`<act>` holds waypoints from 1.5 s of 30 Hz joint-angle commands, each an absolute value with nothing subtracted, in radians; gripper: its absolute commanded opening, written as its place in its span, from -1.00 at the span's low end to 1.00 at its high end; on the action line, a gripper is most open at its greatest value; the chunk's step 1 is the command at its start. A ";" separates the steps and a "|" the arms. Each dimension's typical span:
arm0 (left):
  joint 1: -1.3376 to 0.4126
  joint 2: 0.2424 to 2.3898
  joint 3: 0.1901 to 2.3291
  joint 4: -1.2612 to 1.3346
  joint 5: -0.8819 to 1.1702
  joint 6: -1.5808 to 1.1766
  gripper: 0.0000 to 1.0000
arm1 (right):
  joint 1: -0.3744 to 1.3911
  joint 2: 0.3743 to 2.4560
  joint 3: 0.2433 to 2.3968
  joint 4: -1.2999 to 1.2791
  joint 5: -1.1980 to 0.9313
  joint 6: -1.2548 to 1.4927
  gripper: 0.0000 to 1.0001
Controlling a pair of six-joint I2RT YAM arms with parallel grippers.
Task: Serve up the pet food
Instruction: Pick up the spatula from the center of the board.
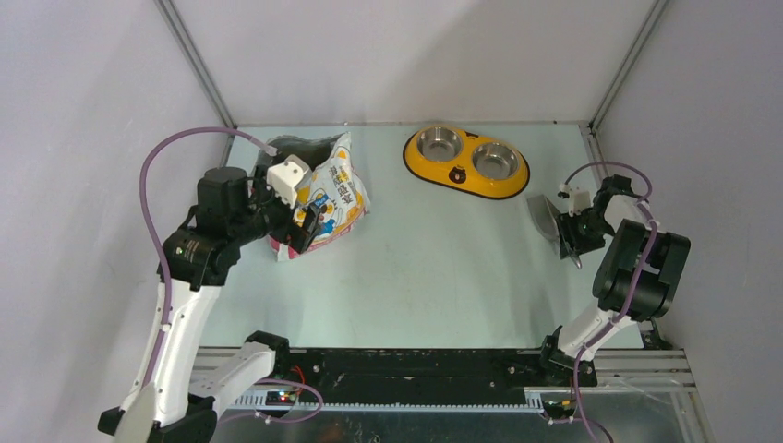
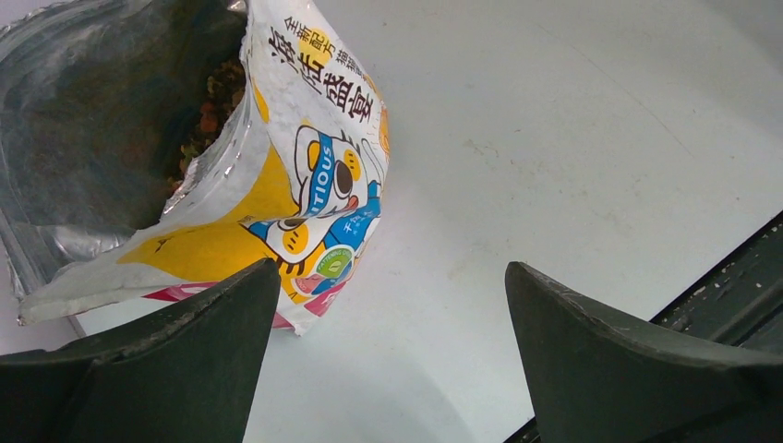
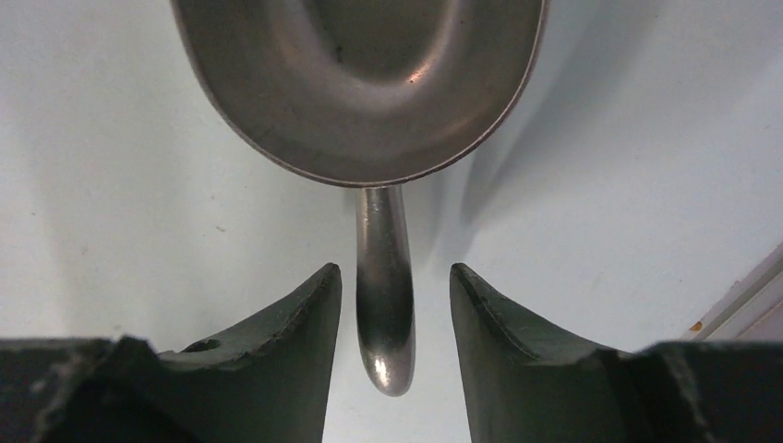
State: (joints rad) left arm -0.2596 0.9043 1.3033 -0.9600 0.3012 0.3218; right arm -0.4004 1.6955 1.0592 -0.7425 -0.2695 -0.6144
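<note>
The pet food (image 2: 214, 101) shows as brown kibble inside the open mouth of a glossy cartoon-cat bag (image 2: 305, 157), which lies on the table at the left (image 1: 332, 198). My left gripper (image 2: 391, 268) is open just beside the bag's lower corner (image 1: 309, 221), with mostly bare table between its fingers. A grey metal scoop (image 3: 360, 83) lies on the table at the right (image 1: 547, 221). My right gripper (image 3: 394, 269) straddles the scoop's handle (image 3: 383, 305), with a narrow gap on each side of it.
A yellow oval feeder (image 1: 466, 168) with two steel bowls, both looking empty, stands at the back centre-right. Grey walls enclose the table on three sides. A black rail (image 1: 415, 369) runs along the near edge between the arm bases.
</note>
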 commanded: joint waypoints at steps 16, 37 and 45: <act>-0.265 0.914 1.299 -0.898 0.311 0.280 0.99 | -0.386 1.648 1.055 -0.748 -0.213 -0.682 -1.00; -0.410 1.071 1.580 -0.810 0.346 0.209 1.00 | 0.193 0.957 1.055 -0.716 -0.212 -0.782 -1.00; -0.480 1.236 1.654 -0.801 0.476 0.107 0.99 | 0.306 0.988 1.051 -0.547 -0.425 -0.687 -1.00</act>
State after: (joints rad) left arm -0.4362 1.1748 1.6344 -0.8242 0.3882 0.1802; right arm 0.2832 0.9768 1.0424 -0.6994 -0.3168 -0.7467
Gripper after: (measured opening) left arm 0.996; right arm 0.262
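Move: The right hand is low, with the spatula's handle lying between its open fingers, straight under the hand point by about 1 cm. The spatula's scoop end lies some 9 cm ahead and 7 cm to the left. The bowl tray's middle is farther off, roughly 24 cm ahead and 28 cm left. From the left hand, the spatula handle lies about 68 cm to the right, around 5 cm farther out and 28 cm below. Down and slightly right by barely 1 cm, the right hand shuts its fingers on the spatula handle, then lifts straight up before swinging left, about 20 cm each way. Meanwhile the wrist turns some 45 degrees counter-clockwise and tips the fingers up and outward. Late on, the open, empty left hand rises and drifts right, each nearly 10 cm, and a little forward. ##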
